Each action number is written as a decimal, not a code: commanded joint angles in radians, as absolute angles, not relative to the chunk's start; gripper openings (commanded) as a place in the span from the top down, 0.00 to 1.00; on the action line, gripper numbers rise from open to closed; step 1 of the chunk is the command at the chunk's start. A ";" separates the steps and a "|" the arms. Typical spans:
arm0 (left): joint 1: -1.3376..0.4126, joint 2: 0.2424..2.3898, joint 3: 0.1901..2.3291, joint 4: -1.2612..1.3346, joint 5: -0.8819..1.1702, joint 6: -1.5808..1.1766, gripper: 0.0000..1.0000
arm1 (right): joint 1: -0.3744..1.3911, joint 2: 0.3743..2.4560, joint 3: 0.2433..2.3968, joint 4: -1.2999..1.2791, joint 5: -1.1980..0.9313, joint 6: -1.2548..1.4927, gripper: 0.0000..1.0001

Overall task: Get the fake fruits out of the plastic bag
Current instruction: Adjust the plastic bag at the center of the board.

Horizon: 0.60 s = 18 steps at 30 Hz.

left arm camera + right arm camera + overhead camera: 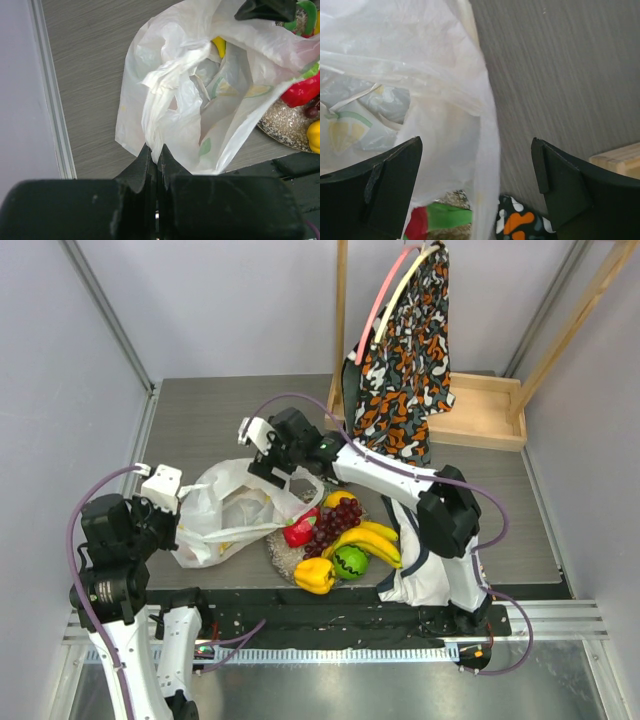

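Observation:
The plastic bag lies crumpled on the table, its mouth facing right. My left gripper is shut on a twisted handle of the bag, at the bag's left side. A yellow fruit shows inside the bag. My right gripper stands open over the bag's far rim; that thin rim hangs between its fingers without being pinched. On a speckled plate beside the bag lie a red fruit, purple grapes, bananas, a green ball and a yellow pepper.
An orange-black patterned cloth bag hangs from a wooden stand at the back right. A white jersey lies under the right arm near the front edge. Grey walls close in both sides of the table.

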<state>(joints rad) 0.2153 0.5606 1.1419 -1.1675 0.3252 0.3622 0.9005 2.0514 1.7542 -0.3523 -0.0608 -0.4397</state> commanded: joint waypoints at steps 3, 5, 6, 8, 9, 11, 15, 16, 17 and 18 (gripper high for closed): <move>0.212 0.568 1.138 -1.132 0.344 0.379 1.00 | 0.884 1.946 1.767 -0.369 -0.023 -0.500 0.00; 0.212 0.575 1.138 -1.124 0.348 0.379 1.00 | 0.871 1.986 1.805 -0.419 -0.037 -0.480 0.00; 0.212 0.580 1.140 -1.121 0.350 0.379 1.00 | 0.852 2.035 1.828 -0.490 -0.052 -0.462 0.00; 0.212 0.583 1.143 -1.109 0.351 0.385 1.00 | 0.832 2.074 1.878 -0.540 -0.089 -0.407 0.00; 0.210 0.594 1.143 -1.105 0.351 0.385 1.00 | 0.822 2.091 1.878 -0.558 -0.098 -0.405 0.00; 0.210 0.603 1.147 -1.086 0.350 0.391 1.00 | 0.819 2.105 1.858 -0.564 -0.098 -0.423 0.00; 0.212 0.641 1.147 -1.037 0.357 0.399 1.00 | 0.789 2.195 1.939 -0.648 -0.112 -0.376 0.08; 0.212 0.664 1.147 -1.023 0.362 0.403 1.00 | 0.761 2.230 1.983 -0.650 -0.121 -0.361 0.23; 0.212 0.678 1.146 -0.991 0.371 0.405 1.00 | 0.744 2.243 2.005 -0.649 -0.144 -0.353 0.32; 0.212 0.698 1.149 -0.968 0.379 0.399 1.00 | 0.730 2.258 2.032 -0.644 -0.188 -0.344 0.43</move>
<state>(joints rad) 0.2153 0.6380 1.1408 -1.0992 0.3405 0.3828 0.7799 2.2162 1.9060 -0.5987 -0.0963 -0.4076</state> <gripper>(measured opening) 0.020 0.735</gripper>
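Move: The plastic bag's far right rim is the part to catch, about 5 cm right of the open right hand, 3 cm ahead and some 7 cm below. The red fruit lies roughly 12 cm back and 6 cm right of that hand, the grapes 12 cm back and 12 cm right, the yellow fruit 6 cm back and 15 cm right, all about 11 cm below. From the left hand the rim is some 13 cm ahead, 25 cm right and 19 cm below. The bag's far right rim is what the right hand comes down over: wide open, it first lifts about 4 cm, then sinks some 11 cm while shifting right and a little forward, tips its fingers about 15 degrees further down and starts closing around the plastic. The left hand keeps its pinch on the bag's gathered left end and late on eases a couple of centimetres forward. ##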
